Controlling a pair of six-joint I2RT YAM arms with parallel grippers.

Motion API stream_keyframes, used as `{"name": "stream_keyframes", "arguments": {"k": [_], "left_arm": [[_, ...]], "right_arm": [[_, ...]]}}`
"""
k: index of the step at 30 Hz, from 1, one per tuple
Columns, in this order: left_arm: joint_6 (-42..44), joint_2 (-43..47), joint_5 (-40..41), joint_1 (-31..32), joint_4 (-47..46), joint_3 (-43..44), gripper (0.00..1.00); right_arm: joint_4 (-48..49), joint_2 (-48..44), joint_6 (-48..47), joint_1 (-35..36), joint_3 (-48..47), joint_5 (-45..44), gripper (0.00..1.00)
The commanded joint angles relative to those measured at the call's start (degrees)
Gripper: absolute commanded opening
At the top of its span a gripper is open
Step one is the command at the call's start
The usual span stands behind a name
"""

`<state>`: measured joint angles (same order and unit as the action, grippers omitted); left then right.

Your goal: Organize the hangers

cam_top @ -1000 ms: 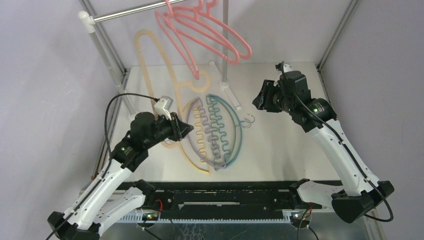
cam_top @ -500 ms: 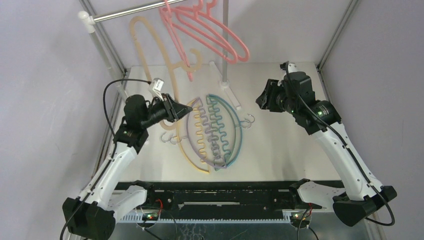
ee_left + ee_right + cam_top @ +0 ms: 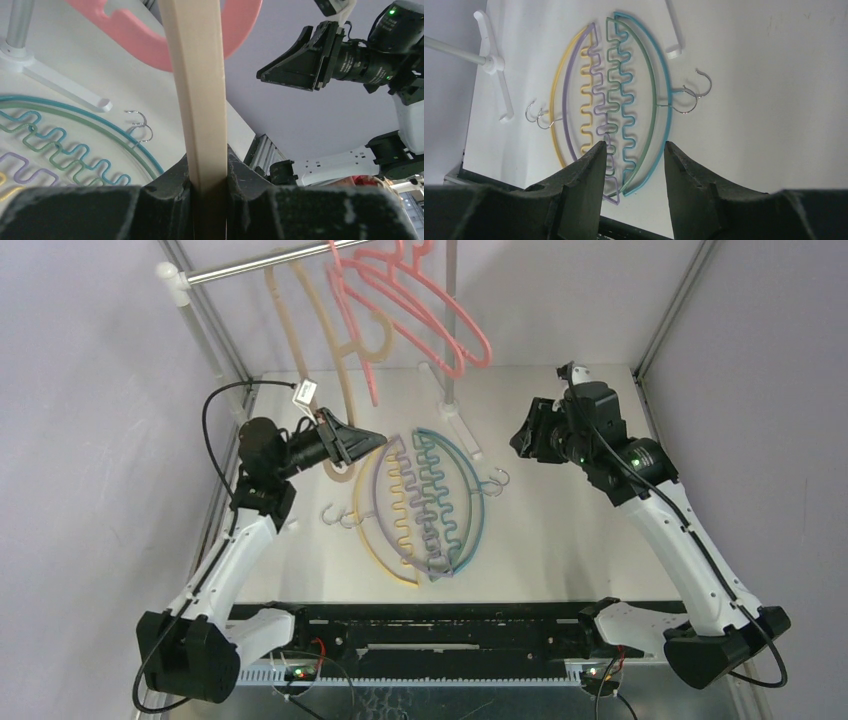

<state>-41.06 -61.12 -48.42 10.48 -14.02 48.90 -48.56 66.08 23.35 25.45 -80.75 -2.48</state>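
My left gripper (image 3: 372, 440) is shut on a tan hanger (image 3: 322, 320), holding it up near the silver rail (image 3: 260, 262); in the left wrist view the tan bar (image 3: 197, 75) runs up from between the jaws. Pink hangers (image 3: 430, 320) hang on the rail and show in the left wrist view (image 3: 150, 47). Yellow (image 3: 382, 558), lavender (image 3: 378, 502), green (image 3: 468, 502) and teal (image 3: 484, 512) wavy hangers lie flat on the table, also in the right wrist view (image 3: 624, 100). My right gripper (image 3: 518, 440) is open and empty, raised right of them.
The rack's white foot (image 3: 462, 430) and upright post (image 3: 452, 320) stand behind the flat hangers; another foot shows in the right wrist view (image 3: 494, 65). Metal frame posts (image 3: 215, 340) rise at left and right (image 3: 672, 310). Purple walls close both sides.
My left gripper has lifted the tan hanger up and back toward the rail. The pink hangers have swung slightly. The right arm has barely moved.
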Motion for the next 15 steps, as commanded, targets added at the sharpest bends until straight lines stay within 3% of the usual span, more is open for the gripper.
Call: {"name": "stream_keyframes", "arguments": {"k": [1,15], "left_arm": [[-5.4,-0.7,-4.4,-2.9,-10.0,2.2,0.00],[-18.6,-9.3,-6.7,-11.5,-25.8,9.5,0.00]], "right_arm": [[1.9,0.6,-1.0,-0.4,-3.1,0.2,0.54],[0.6,2.6,-1.7,-0.4,-6.8,-0.6,0.54]]}}
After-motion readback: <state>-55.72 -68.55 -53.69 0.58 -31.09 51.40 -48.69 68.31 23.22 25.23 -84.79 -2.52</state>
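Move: The left hand holds the beige hanger. The free stretch of rail it is being taken to lies about 19 cm ahead of that hand, 4 cm to its left and some 20 cm above it. The nearest hanging pink hanger is about 15 cm ahead, 2 cm right and 9 cm up; the other two pink ones are roughly 20 cm ahead, 11 cm right and 8 cm up. From the idle right hand, that rail stretch is about 19 cm ahead, 28 cm left and 22 cm up. Forward and to the left in about equal measure, and rising nearly as much, some 6 to 7 cm in all and quickening towards the end, the left hand carries the beige hanger towards the rail, to the left side of the hanging pink ones. The fingers keep their pinch on its frame, the fingertips tipping up by under 10 degrees. ##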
